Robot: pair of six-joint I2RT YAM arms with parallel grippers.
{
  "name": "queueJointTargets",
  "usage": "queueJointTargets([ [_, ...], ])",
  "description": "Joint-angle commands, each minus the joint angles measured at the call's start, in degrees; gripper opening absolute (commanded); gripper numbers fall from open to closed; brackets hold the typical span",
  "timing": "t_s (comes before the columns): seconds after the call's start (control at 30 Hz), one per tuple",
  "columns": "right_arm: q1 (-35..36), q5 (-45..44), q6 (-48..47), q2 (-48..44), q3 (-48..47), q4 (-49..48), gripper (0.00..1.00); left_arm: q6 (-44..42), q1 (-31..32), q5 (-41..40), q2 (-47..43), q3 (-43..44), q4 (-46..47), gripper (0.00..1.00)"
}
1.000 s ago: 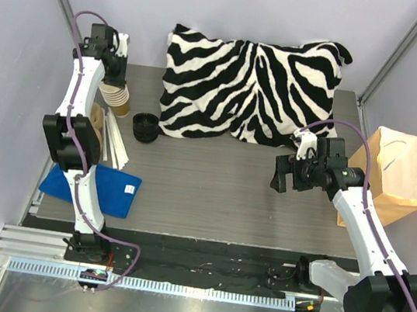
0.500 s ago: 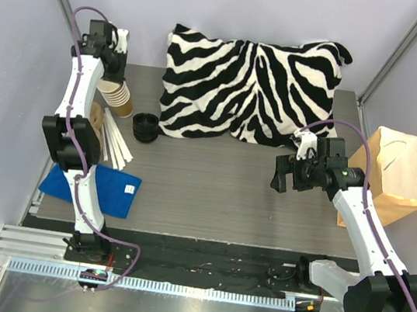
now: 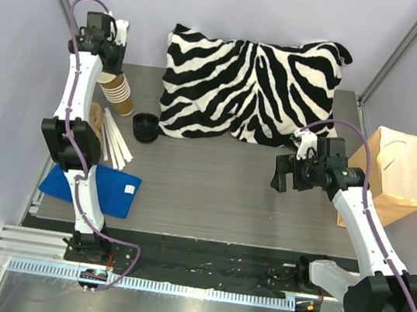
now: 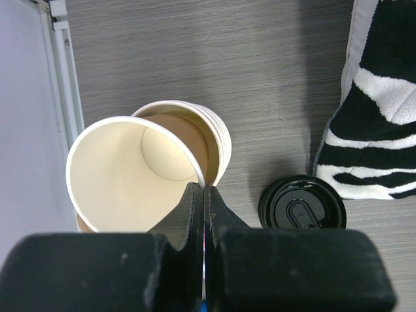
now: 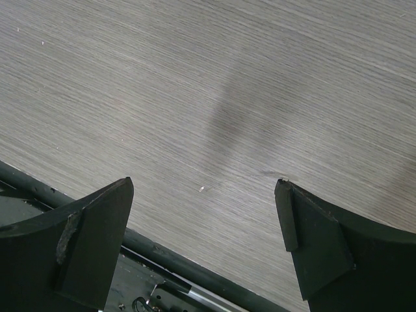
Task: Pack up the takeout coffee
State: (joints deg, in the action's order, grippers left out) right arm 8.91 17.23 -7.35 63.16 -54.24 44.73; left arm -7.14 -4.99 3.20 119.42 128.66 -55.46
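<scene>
No takeout coffee with its lid on is in view. At the back left my left gripper (image 3: 105, 60) (image 4: 204, 188) is shut, pinching the rim wall of a lidless paper cup (image 4: 123, 170), one finger inside and one outside. That cup sits above and to the left of the stack of brown paper cups (image 4: 220, 140) (image 3: 118, 93). A stack of black lids (image 4: 302, 205) (image 3: 145, 126) rests on the table just right of the cups. My right gripper (image 3: 287, 177) (image 5: 205, 190) hovers open over bare table at the right, with nothing between its fingers.
A zebra-striped pillow (image 3: 251, 84) fills the back middle. A brown paper bag (image 3: 394, 177) with white handles stands at the right edge. White sticks (image 3: 114, 143) and a blue cloth (image 3: 102, 187) lie at the left. The side wall is close beside the left arm.
My left gripper has closed fully on the cup's rim and moved slightly up and back, and the cups have tilted with it. The right arm has not moved.
</scene>
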Motion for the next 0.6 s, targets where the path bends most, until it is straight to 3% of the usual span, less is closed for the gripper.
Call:
queueJointTargets([
  [0.0,0.15,0.34,-0.29,-0.67,-1.04,-1.49,1.00,-3.85,0.25,-1.36,-2.96,3.96,-0.52,0.00],
  [0.13,0.15,1.05,-0.47,-0.58,-2.10,-1.05,1.00,-4.38,0.34,-0.83,-3.66,8.61,-2.63,0.00],
  [0.4,-0.03,1.84,-0.47,-0.58,-2.28,-1.05,1.00,-7.54,2.44,-1.18,-10.07,8.80,-2.10,0.00],
  [0.57,-0.29,2.80,-0.29,-0.31,-2.63,-0.96,1.00,-11.75,11.74,0.23,-19.47,-0.39,-3.95,0.00],
])
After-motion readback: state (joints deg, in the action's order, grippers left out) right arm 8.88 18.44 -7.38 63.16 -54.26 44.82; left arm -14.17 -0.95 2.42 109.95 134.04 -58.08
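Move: The paper cup, its right rim already pinched in the left hand and its base still in the cup stack, has its middle about 4 cm to that hand's left, level fore-and-aft and 5 cm below. The stack stands 3 cm left, 1 cm back, 12 cm down; the black lids 8 cm right, 5 cm back, 18 cm down; the brown tray 13 cm left, 10 cm back, equally low. From the right hand, the cup is some 58 cm left, 26 cm forward, 3 cm up. The held cup is drawn up out of the stack by the left hand, which climbs about 11 cm with quickening pace, almost straight at first, then easing some 3 cm back and 3 cm right near the end. The fingers stay shut on the rim while the wrist tips them upward by roughly 15 degrees. ##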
